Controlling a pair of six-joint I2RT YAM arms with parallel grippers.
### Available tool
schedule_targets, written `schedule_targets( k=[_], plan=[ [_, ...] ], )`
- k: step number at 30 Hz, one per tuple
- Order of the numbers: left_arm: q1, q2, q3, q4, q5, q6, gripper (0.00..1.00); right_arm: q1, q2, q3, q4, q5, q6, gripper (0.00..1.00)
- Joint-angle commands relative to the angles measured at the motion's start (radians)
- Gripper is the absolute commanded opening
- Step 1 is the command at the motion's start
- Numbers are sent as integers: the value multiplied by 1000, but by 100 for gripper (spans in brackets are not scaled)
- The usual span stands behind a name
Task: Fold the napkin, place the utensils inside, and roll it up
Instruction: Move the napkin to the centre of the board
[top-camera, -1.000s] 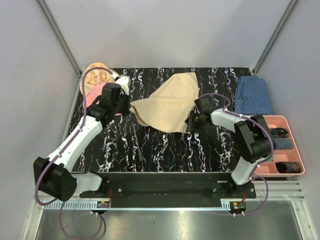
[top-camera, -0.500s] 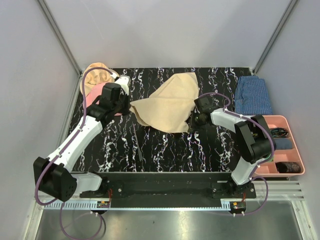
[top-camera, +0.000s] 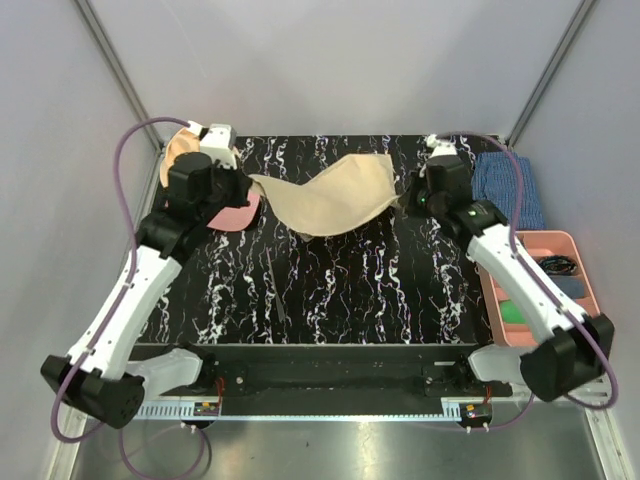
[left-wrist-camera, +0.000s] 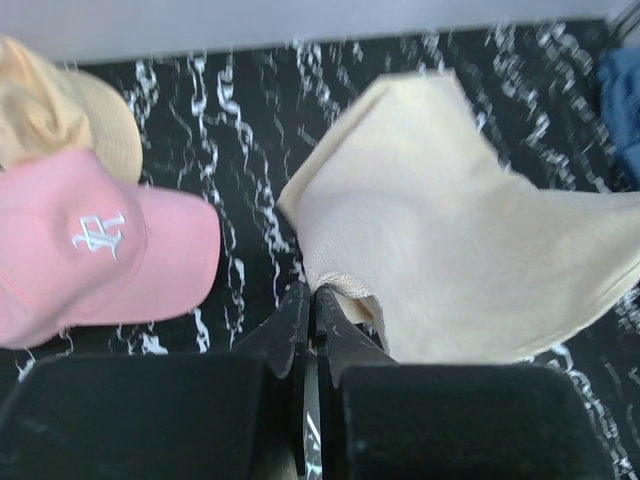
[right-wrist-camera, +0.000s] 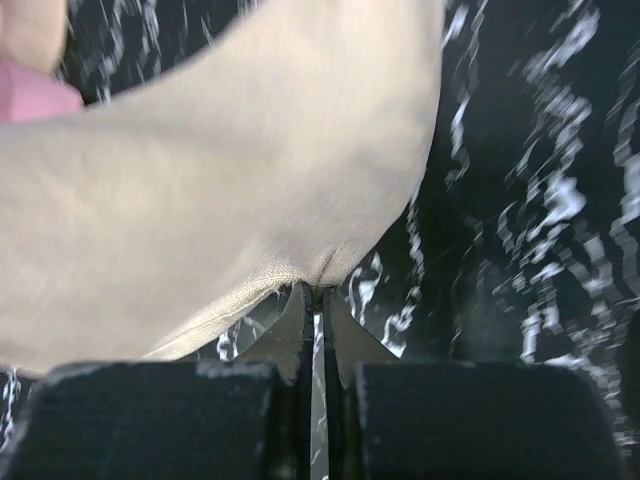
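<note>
The beige napkin (top-camera: 335, 195) hangs stretched above the black marbled table between my two grippers. My left gripper (top-camera: 250, 182) is shut on the cloth's left corner; in the left wrist view its tips (left-wrist-camera: 312, 292) pinch a bunched hem of the napkin (left-wrist-camera: 450, 230). My right gripper (top-camera: 403, 200) is shut on the right edge; in the right wrist view the napkin (right-wrist-camera: 230, 190) puckers where the tips (right-wrist-camera: 317, 290) clamp it. One of the utensils, a thin dark stick (top-camera: 279, 292), lies faintly visible on the table below the cloth.
A pink cap (top-camera: 236, 213) and a tan floppy hat (top-camera: 185, 150) lie at the back left, close to my left gripper. A blue checked cloth (top-camera: 510, 190) lies at the back right. A pink tray (top-camera: 590, 268) with small items stands at the right edge.
My right gripper closed on the napkin's right edge. Both arms then rose and swung toward the back, spreading apart and lifting the napkin off the table.
</note>
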Motion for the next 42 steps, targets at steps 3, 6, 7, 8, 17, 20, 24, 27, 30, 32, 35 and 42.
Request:
schedule_targets(
  k=[3,6,7,8,17,20,24,27,30,32,35,42],
  plan=[
    [3,-77,202,47,39,43,0,6,-156,184,-19,234,-173,0],
    [0,-89,292,46,91,59,0,8,-194,274,-20,268,-226,0],
    [-1,-92,316,43,98,60,0,6,-206,297,-23,271,-240,0],
    [-4,-92,363,38,102,63,0,6,-211,342,-25,269,-248,0],
    [2,102,575,0,86,88,0,5,-81,500,-5,346,-346,0],
    [11,195,594,-14,69,88,0,-11,-7,508,44,375,-400,0],
    [28,268,601,-4,59,89,0,-64,88,577,44,355,-418,0],
    [42,313,615,9,73,115,0,-136,114,630,42,299,-392,0],
    [60,342,649,-3,76,120,0,-199,117,678,24,213,-365,0],
    [61,325,661,-8,90,122,0,-199,105,713,-3,199,-362,0],
    [61,261,669,-7,139,140,0,-199,50,730,-26,153,-345,0],
    [61,43,675,-40,132,214,0,-199,-163,712,-48,70,-345,0]
  ],
)
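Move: Both my hands already pinch the napkin, and its middle sags between them. From my left hand the board's middle, where the napkin is going, lies about 14 cm right, 3 cm ahead and 31 cm down. The thin utensil is 8 cm back and 1 cm left, the pink cap 15 cm ahead and 14 cm left. From my right hand the board's middle is 18 cm left, 1 cm ahead, 22 cm down; the blue cloth is 16 cm ahead, 28 cm right. I keep both grips and swing the napkin up some 25 cm, easing slightly back while both wrists tip up 30 degrees or more. Then I fling both hands forward and down over the far board, and draw them back and up again. My right hand also works outward about 12 cm, away from my left, pulling the held edge out. ##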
